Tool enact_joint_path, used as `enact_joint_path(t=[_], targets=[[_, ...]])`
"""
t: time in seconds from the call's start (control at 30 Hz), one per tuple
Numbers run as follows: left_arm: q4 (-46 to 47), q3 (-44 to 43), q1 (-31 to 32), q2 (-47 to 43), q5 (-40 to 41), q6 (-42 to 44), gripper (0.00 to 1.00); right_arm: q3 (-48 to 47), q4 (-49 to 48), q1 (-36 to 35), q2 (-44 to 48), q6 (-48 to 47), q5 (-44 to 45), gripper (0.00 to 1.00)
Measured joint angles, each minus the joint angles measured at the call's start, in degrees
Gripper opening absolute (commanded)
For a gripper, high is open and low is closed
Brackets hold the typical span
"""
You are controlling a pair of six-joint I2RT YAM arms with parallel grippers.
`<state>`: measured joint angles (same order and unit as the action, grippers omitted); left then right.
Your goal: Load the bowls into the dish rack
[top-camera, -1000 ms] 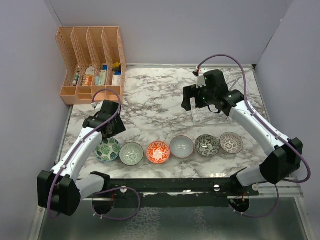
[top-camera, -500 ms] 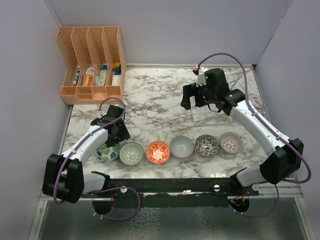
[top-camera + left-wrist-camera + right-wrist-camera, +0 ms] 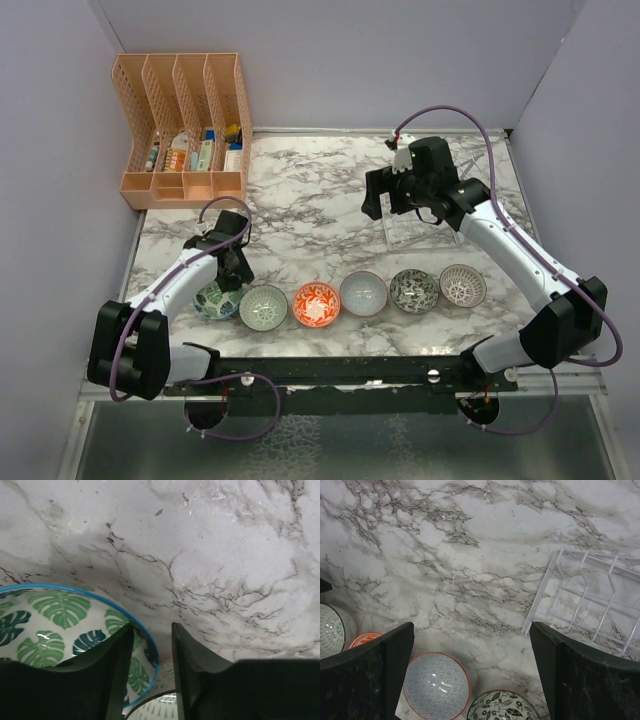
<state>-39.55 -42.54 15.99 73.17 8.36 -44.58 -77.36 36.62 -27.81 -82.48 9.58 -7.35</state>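
Note:
Six bowls stand in a row near the front: green-leaf (image 3: pixel 208 303), pale green (image 3: pixel 263 306), red-orange (image 3: pixel 316 304), light blue-grey (image 3: pixel 363 293), dark speckled (image 3: pixel 414 289), pink-white lattice (image 3: pixel 462 285). My left gripper (image 3: pixel 232 278) is down at the green-leaf bowl (image 3: pixel 60 615). Its narrowly open jaws (image 3: pixel 152 635) straddle the blue rim, one finger inside and one outside, with a gap still showing. The pale green bowl (image 3: pixel 160 702) lies just beyond. My right gripper (image 3: pixel 392 205) is wide open (image 3: pixel 470 630) and empty above the marble, beside the left end of the clear dish rack (image 3: pixel 585 595).
An orange four-slot file organizer (image 3: pixel 185 120) with small items stands at the back left. The clear rack (image 3: pixel 420 228) sits behind the right half of the bowl row. The light blue-grey bowl (image 3: pixel 436 685) and the dark speckled bowl (image 3: pixel 502 707) lie below the right gripper.
My left gripper has swung down and toward the front, from above the table onto the green-leaf bowl's rim. The right arm has hardly moved.

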Motion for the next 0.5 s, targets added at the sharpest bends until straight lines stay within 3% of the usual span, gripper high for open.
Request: enact_joint_path(t=[0.17, 0.27, 0.5], targets=[[-0.46, 0.48, 0.00, 0.02, 0.07, 0.63, 0.16, 0.00, 0.04, 0.00, 0.00, -0.37, 0.48, 0.97], [-1.09, 0.15, 0.13, 0.00, 0.37, 1.42, 0.00, -0.28, 0.35, 0.00, 0.00, -0.42, 1.01, 0.96], [-4.17, -3.54, 0.11, 0.42, 0.81, 3.89, 0.00, -2.89, 1.66, 0.00, 0.00, -0.09, 4.31, 0.96]])
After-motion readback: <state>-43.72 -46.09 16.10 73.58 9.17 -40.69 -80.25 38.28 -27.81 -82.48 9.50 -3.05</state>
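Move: The green-leaf bowl is the thing to grip: the left fingers already straddle its right, far rim, so its middle lies about 5 cm to the left of the left hand, 3 cm back and 2 cm below. Its neighbour, the pale green bowl, sits roughly 6 cm right and 5 cm back; the orange bowl is some 18 cm right and 5 cm back. From the right hand, the leaf bowl lies about 42 cm left, 13 cm back and 19 cm below. The green-leaf bowl's rim gets pinched between the left fingers, one inside and one outside, as they close from nearly half open while easing back a touch. The left hand then starts lifting the rim, up about 1.5 cm from its lowest point with a slight forward return. The empty right hand, still wide open, rises and edges right and forward, about 2 cm in all. ##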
